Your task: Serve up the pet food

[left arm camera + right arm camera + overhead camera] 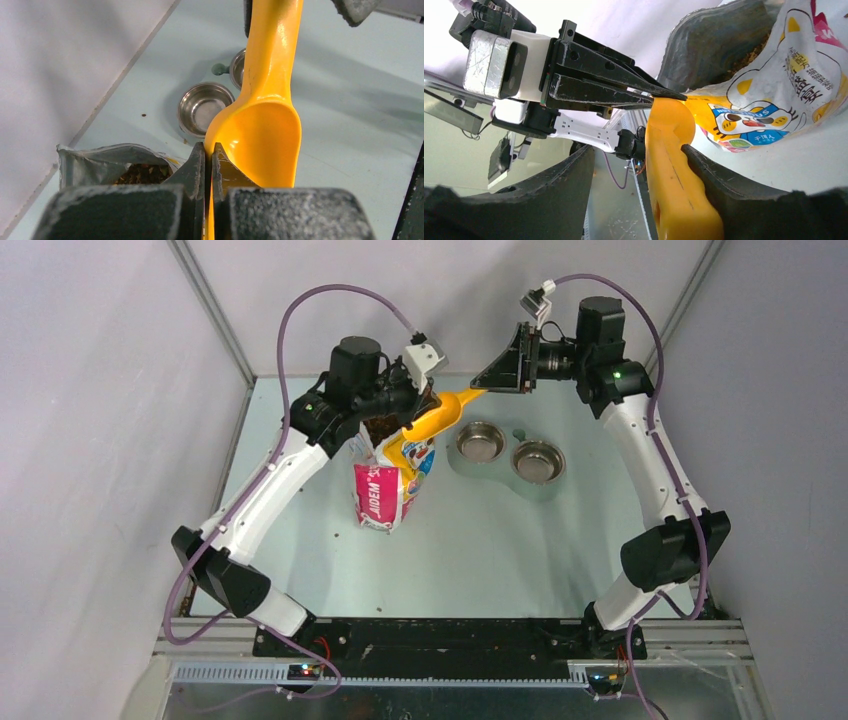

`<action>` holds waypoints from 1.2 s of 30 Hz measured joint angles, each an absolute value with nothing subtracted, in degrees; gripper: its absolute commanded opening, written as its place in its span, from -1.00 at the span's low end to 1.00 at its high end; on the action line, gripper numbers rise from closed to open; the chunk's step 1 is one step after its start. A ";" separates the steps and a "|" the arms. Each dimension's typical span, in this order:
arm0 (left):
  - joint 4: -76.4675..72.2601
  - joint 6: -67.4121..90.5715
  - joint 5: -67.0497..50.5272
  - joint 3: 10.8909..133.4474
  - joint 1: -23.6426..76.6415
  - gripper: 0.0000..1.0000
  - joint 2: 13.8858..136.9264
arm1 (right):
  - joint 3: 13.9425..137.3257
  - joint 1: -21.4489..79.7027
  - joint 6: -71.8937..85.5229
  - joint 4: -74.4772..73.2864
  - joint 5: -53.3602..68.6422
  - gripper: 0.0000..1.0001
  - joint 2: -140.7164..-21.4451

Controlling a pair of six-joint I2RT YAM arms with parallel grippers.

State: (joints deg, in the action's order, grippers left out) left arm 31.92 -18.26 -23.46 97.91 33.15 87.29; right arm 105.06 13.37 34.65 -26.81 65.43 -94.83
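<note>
The yellow scoop (440,415) hangs in the air between both grippers, its empty bowl (265,135) just right of the bag's mouth. My left gripper (209,147) is shut on the rim of the scoop's bowl. The handle (674,170) lies between the fingers of my right gripper (638,149). Its right finger touches the handle and a wide gap stays on the left side, so it is open. The pet food (142,173) shows as dark brown kibble inside the open cartoon-cat bag (385,485), which stands upright below the left gripper (425,405).
A double feeder with two steel bowls (481,443) (537,461) sits right of the bag, under the right gripper (490,375). One bowl (202,107) shows beyond the scoop. A few stray kibble bits lie on the table. Enclosure walls rise at left, right and back.
</note>
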 measured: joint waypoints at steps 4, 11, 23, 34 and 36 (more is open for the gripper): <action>30.94 -15.05 -22.15 97.91 33.17 -1.00 87.37 | 105.12 13.37 35.07 -26.81 64.07 0.20 -94.83; 30.02 -11.66 -22.37 97.91 33.17 -1.00 87.83 | 105.54 13.47 35.18 -26.85 62.22 0.06 -94.98; 29.74 -10.94 -22.70 97.91 33.17 -1.00 87.85 | 105.58 13.54 35.16 -26.94 59.94 -0.26 -95.61; 30.44 -10.26 -20.60 97.84 33.26 0.38 87.88 | 106.94 13.76 32.88 -29.15 58.02 -1.00 -95.81; 31.16 -8.95 -18.00 97.84 33.08 0.47 87.72 | 108.27 13.76 30.87 -30.30 56.77 -1.00 -96.23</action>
State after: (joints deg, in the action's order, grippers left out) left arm 31.16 -8.95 -18.00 97.84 33.08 87.72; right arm 108.27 13.76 30.87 -30.30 56.77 -96.23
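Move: The scoop's handle already lies between the right hand's open fingers, within a centimetre of its finger point, while the left hand still pinches the rim of the scoop's bowl, the handle about 7 cm to its right, 2 cm ahead and a little above. From the right hand, the food bag is some 17 cm left, 2 cm ahead and 28 cm below. The near metal bowl is roughly 13 cm ahead and 2 cm right, the far metal bowl 9 cm ahead and 15 cm right, both some 38 cm down. The right hand closes its fingers gradually from about two-thirds open to a third and pinches the scoop's handle, easing forward roughly 2.5 cm and turning slightly clockwise beside the food bag. The left hand stays almost in place, keeping its pinch on the bowl's rim with about 5 degrees of wrist turn, and only once the right has closed does it open to some two-thirds and let go of the scoop. ##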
